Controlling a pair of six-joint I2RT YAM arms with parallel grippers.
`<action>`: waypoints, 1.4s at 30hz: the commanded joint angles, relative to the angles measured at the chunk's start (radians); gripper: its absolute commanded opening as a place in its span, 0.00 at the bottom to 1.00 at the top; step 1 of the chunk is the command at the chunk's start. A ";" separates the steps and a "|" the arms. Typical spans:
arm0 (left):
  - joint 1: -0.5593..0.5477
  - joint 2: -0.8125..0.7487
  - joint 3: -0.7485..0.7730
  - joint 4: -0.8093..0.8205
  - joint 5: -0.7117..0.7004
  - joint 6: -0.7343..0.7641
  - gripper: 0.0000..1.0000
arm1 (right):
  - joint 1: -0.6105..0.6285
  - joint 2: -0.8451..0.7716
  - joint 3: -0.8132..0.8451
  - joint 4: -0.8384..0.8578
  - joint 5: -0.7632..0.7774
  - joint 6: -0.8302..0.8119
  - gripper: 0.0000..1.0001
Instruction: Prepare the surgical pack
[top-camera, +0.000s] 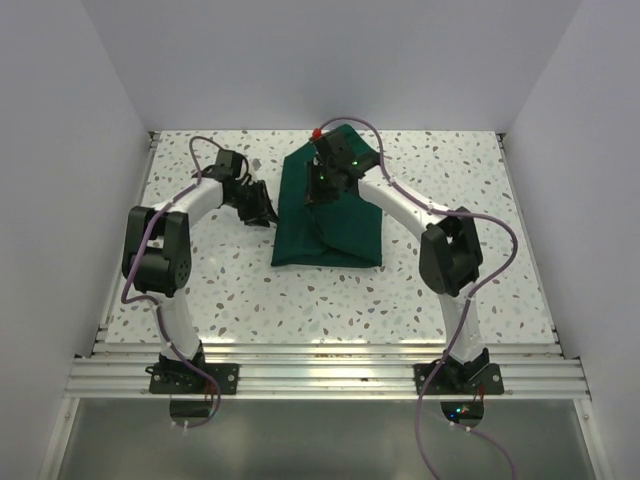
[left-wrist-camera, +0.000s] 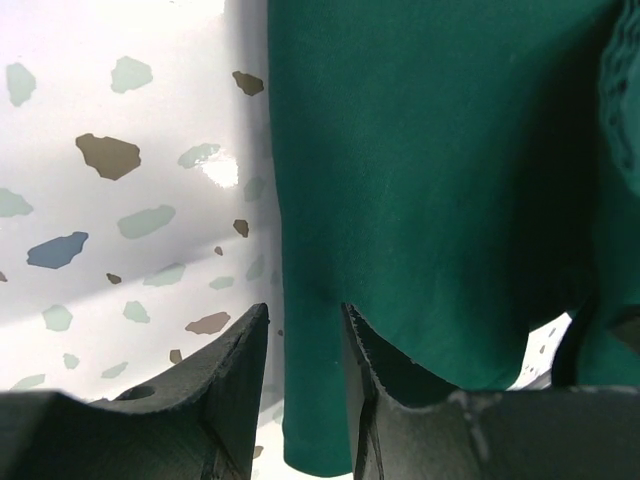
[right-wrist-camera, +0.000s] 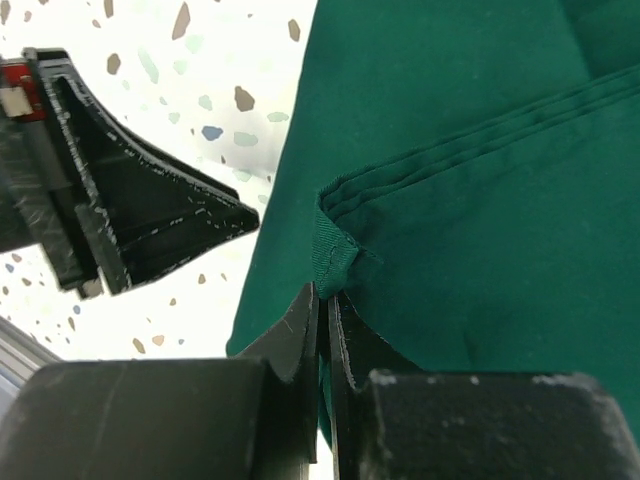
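Observation:
The surgical pack, a large dark green drape (top-camera: 345, 235), lies partly folded in the middle of the speckled table. My right gripper (top-camera: 322, 190) is over its upper part. In the right wrist view that gripper (right-wrist-camera: 327, 295) is shut on a hemmed, folded corner of the drape (right-wrist-camera: 480, 250), which bunches up at the fingertips. My left gripper (top-camera: 262, 212) sits at the drape's left edge. In the left wrist view it (left-wrist-camera: 303, 318) is open, and the edge of the drape (left-wrist-camera: 440, 180) runs through the gap between its fingers. One finger (left-wrist-camera: 380, 370) is over the fabric, the other over bare table.
White walls enclose the table (top-camera: 220, 290) on the left, back and right. An aluminium rail (top-camera: 320, 375) with both arm bases runs along the near edge. Purple cables loop off both arms. The left gripper (right-wrist-camera: 150, 220) shows close beside the right one.

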 joint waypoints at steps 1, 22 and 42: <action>-0.011 -0.004 0.003 0.040 0.027 -0.016 0.38 | 0.030 0.042 0.086 0.046 -0.021 0.034 0.00; -0.037 0.018 0.004 0.059 0.029 -0.028 0.38 | 0.093 0.107 0.045 0.081 -0.049 0.035 0.00; 0.029 -0.074 0.172 -0.115 -0.047 0.063 0.44 | 0.060 0.104 0.071 0.011 -0.322 -0.029 0.47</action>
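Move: The right hand already pinches the green drape's folded flap; the spot where it will be laid, just inside the drape's left edge, lies about 5 cm to its left, 2 cm nearer the base and 7 cm below. The drape's near left corner is some 9 cm left and 13 cm back, its near right corner 17 cm right and 13 cm back. From the left hand, low over the left edge, that spot is about 5 cm right, level fore and aft. Lowering the pinched flap nearly 8 cm in two stages while carrying it left towards the drape's left edge, the right hand then opens its shut fingers to almost half and draws back and further left, turning some 10 degrees counter-clockwise and rising slightly. The left hand, its fingertips resting on the left edge, stays nearly still until late, then comes up, left and forward, about 3 cm higher. ##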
